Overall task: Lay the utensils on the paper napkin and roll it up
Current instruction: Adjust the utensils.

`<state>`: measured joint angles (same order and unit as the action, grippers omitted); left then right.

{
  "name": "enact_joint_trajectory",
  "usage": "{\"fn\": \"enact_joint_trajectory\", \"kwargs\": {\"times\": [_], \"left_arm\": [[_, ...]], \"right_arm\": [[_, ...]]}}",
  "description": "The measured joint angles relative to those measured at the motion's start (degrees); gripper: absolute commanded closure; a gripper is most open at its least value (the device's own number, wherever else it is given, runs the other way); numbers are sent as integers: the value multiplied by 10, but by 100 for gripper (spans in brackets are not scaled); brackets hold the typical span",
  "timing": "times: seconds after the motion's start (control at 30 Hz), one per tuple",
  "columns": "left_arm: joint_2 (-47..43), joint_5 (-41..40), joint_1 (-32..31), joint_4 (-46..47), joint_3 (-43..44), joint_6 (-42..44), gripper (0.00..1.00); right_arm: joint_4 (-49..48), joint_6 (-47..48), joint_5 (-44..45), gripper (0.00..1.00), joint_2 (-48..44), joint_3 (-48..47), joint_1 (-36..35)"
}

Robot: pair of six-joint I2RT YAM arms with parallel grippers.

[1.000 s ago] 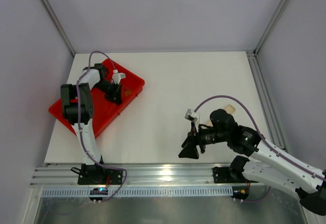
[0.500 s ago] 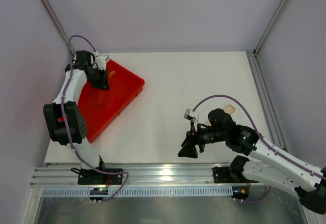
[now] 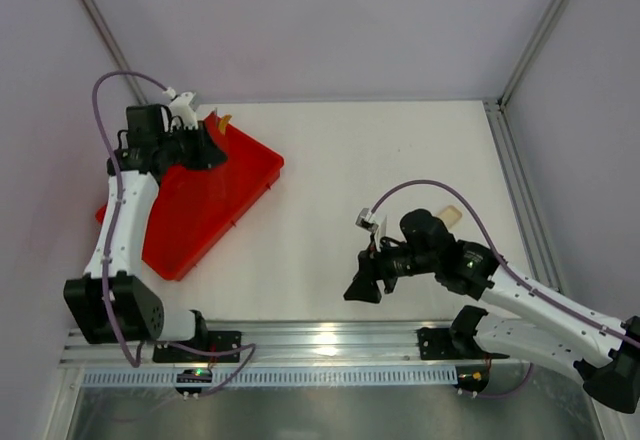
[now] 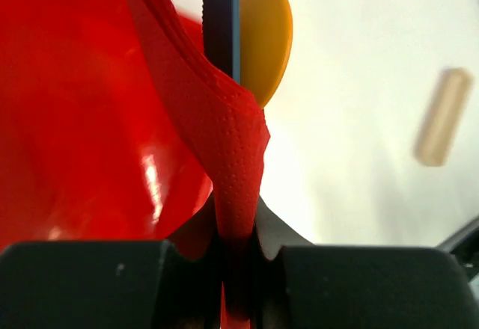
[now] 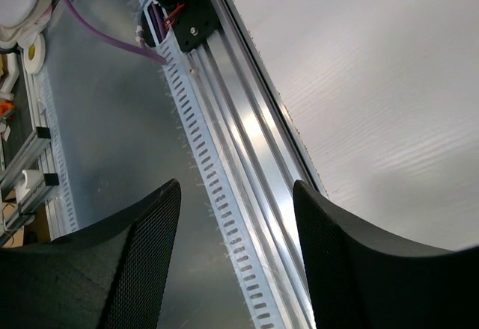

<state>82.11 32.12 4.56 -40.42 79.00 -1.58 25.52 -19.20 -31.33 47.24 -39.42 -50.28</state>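
In the left wrist view my left gripper (image 4: 238, 248) is shut on the paper napkin (image 4: 233, 143), a thin red dimpled sheet that rises crumpled from between the jaws. An orange rounded piece (image 4: 263, 36) shows just behind the napkin. From above, the left gripper (image 3: 207, 146) hangs over the far corner of the red tray (image 3: 215, 205). One pale tan utensil (image 3: 450, 214) lies on the white table behind the right arm, and shows blurred as the utensil (image 4: 443, 117) at the left wrist. My right gripper (image 3: 362, 286) stands open and empty near the table's front edge.
Between the right gripper's (image 5: 236, 194) jaws, the wrist view shows the aluminium rail (image 5: 247, 157) along the table's near edge. Grey frame posts (image 3: 100, 30) flank the white table (image 3: 380, 160).
My left arm has risen from low in the tray to well above it, with the gripper staying shut. The right gripper has drifted slightly left.
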Motion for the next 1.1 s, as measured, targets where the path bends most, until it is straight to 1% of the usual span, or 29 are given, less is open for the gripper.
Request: {"fn": "enact_joint_trajectory", "kwargs": {"times": [0.07, 0.13, 0.2, 0.27, 0.47, 0.63, 0.8, 0.97, 1.1], "left_arm": [[-62, 37, -18, 46, -38, -47, 100], [-125, 67, -48, 112, -87, -113, 100], [-158, 81, -89, 151, -117, -154, 100], [-193, 91, -130, 203, -161, -213, 100], [-283, 88, -214, 369, -324, -384, 100], [-341, 75, -259, 492, -414, -497, 100], [-352, 58, -295, 579, -443, -558, 100], [-347, 42, -329, 619, -450, -583, 100], [-344, 32, -339, 641, -451, -587, 100]], "right_arm": [[-11, -8, 2, 36, 13, -6, 0], [-35, -23, 3, 36, 33, -14, 0], [-68, -41, 3, 36, 54, -21, 2], [-108, -63, 5, 36, 68, -23, 3], [-216, -116, 8, 34, 94, -41, 22], [-317, -160, -9, 29, 110, -41, 66], [-384, -192, -35, 29, 147, -41, 84], [-436, -221, -58, 30, 186, -41, 85], [-473, -246, -72, 32, 196, -41, 85]]}}
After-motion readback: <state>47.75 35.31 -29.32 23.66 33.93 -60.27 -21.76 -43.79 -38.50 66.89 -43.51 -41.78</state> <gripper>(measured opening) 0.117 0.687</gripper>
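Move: Over the red box, about 21 cm up, the left hand already holds the rolled napkin with the utensils sticking out; the box's middle is level with the hand in reach and some 12 cm to its left. The open right gripper waits about 29 cm back and 34 cm to the right, some 6 cm lower. From the right hand, the roll is about 29 cm ahead, 34 cm left and 6 cm above; the wooden tray lies roughly 21 cm ahead and 26 cm right, 17 cm below. Swinging right and back in about equal parts, with a rise of some 8 cm mostly at the start, the left hand carries the roll off the box towards the right gripper, rolling about 50 degrees until its fingers point level to the right. The right hand, fingers staying open, comes forward, up and left by about 15 cm in all to meet the roll, levelling its fingers as it turns. ##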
